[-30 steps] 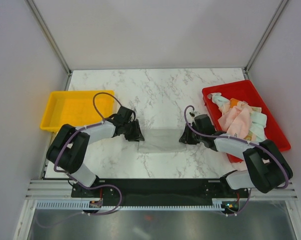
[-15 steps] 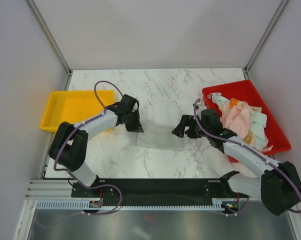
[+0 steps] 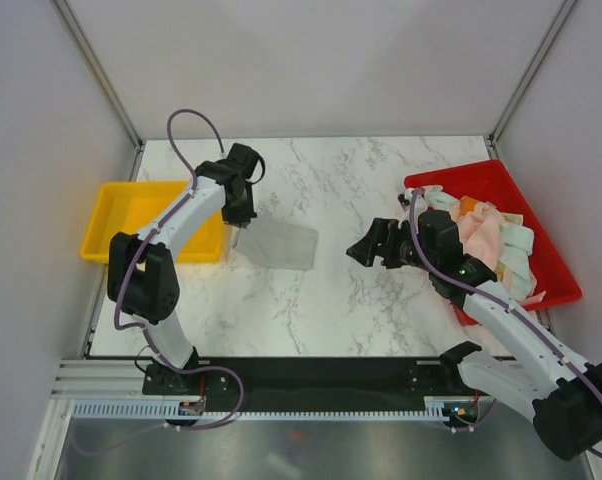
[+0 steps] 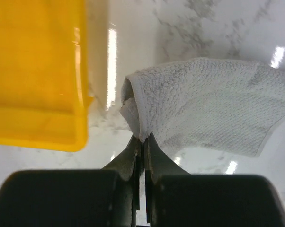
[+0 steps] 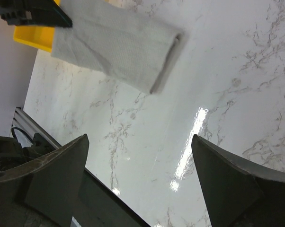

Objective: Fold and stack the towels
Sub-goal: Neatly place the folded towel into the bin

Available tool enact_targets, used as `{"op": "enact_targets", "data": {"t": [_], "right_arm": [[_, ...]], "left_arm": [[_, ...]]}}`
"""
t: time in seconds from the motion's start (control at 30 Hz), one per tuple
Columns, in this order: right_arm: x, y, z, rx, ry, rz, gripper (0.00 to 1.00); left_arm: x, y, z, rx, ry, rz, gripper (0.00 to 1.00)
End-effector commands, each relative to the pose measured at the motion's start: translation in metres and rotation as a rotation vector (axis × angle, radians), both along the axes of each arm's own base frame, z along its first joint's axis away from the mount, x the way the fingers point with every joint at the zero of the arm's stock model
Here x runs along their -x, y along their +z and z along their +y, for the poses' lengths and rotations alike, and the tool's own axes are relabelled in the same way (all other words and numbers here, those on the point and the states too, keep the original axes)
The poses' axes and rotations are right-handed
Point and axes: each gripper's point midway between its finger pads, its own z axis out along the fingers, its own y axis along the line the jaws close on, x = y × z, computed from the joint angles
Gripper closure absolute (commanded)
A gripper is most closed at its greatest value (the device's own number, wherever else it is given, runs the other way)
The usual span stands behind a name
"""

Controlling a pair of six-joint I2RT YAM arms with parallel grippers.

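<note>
A folded grey-white towel (image 3: 279, 244) lies on the marble table, just right of the yellow tray. My left gripper (image 3: 237, 226) is shut on its left corner; in the left wrist view that corner bunches up between the closed fingertips (image 4: 143, 139) and the rest of the towel (image 4: 209, 106) spreads to the right. My right gripper (image 3: 367, 249) hangs open right of the towel, apart from it, nothing between its fingers. The right wrist view shows the towel (image 5: 119, 45) far beyond the open gripper (image 5: 140, 138). More towels (image 3: 486, 243), pink, mint and orange, are piled in the red tray.
The yellow tray (image 3: 131, 215) at the left edge holds nothing; its corner (image 4: 38, 71) is close to the left gripper. The red tray (image 3: 436, 186) stands at the right edge. The arms' black base rail runs along the near table edge.
The left gripper closed on the towel and dragged it back and left toward the yellow tray. The right gripper let go, opened wide and rose straight up.
</note>
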Motion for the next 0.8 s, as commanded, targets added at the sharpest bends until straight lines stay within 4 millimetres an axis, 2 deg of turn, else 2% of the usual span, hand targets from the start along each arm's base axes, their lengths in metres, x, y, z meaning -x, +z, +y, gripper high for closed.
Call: {"op": "enact_targets", "data": {"t": [0.0,0.03,0.13,0.23,0.3,0.4,0.53,0.77], "right_arm": [[-0.002,0.007,-0.003,0.010,-0.002,-0.023,0.02],[-0.001,0.005,-0.003,0.016,-0.002,-0.019,0.02],[-0.003,-0.002,-0.005,0.036,-0.006,-0.016,0.02],[-0.004,-0.007,-0.005,0.046,-0.001,-0.016,0.02],[-0.003,-0.007,-0.004,0.042,0.007,-0.020,0.02],[-0.002,-0.007,-0.003,0.039,0.016,-0.029,0.02],[-0.002,-0.008,-0.003,0.050,0.029,-0.039,0.02],[-0.004,-0.012,-0.002,0.066,0.048,-0.040,0.02]], "left_arm": [[-0.016,0.035,0.061,-0.220,0.009,-0.057,0.98],[-0.020,0.040,0.077,-0.267,0.008,-0.062,0.98],[-0.029,0.045,0.100,-0.344,-0.028,-0.062,0.98],[-0.035,0.033,0.132,-0.461,-0.022,-0.012,0.98],[-0.043,0.027,0.151,-0.463,0.023,0.011,0.98],[-0.056,0.029,0.173,-0.481,0.085,-0.011,0.98],[-0.074,0.022,0.188,-0.539,0.080,-0.025,0.98],[-0.084,-0.004,0.211,-0.562,0.105,0.000,0.98]]}}
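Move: My left hand already holds the folded towel by its left end, some 10 cm above the table. The yellow bin's middle is about 24 cm to my left hand's left, 4 cm ahead and 6 cm lower; the bin's right rim is only about 4 cm to the left, 4 cm ahead. The towel's loose end trails some 20 cm to the right, 5 cm back and 8 cm lower. From my empty right hand, the bin's middle lies about 59 cm left and 12 cm ahead, 12 cm lower. I sweep my left hand some 19 cm to the left and about 7 cm forward, across the yellow bin's right rim and out over its floor, towing the pinched towel behind. I rise about 3 cm on the way, then sink back to my starting height, easing off at the end. My wrist rolls some 30 degrees, so the fingers slant down and left; they stay shut. ##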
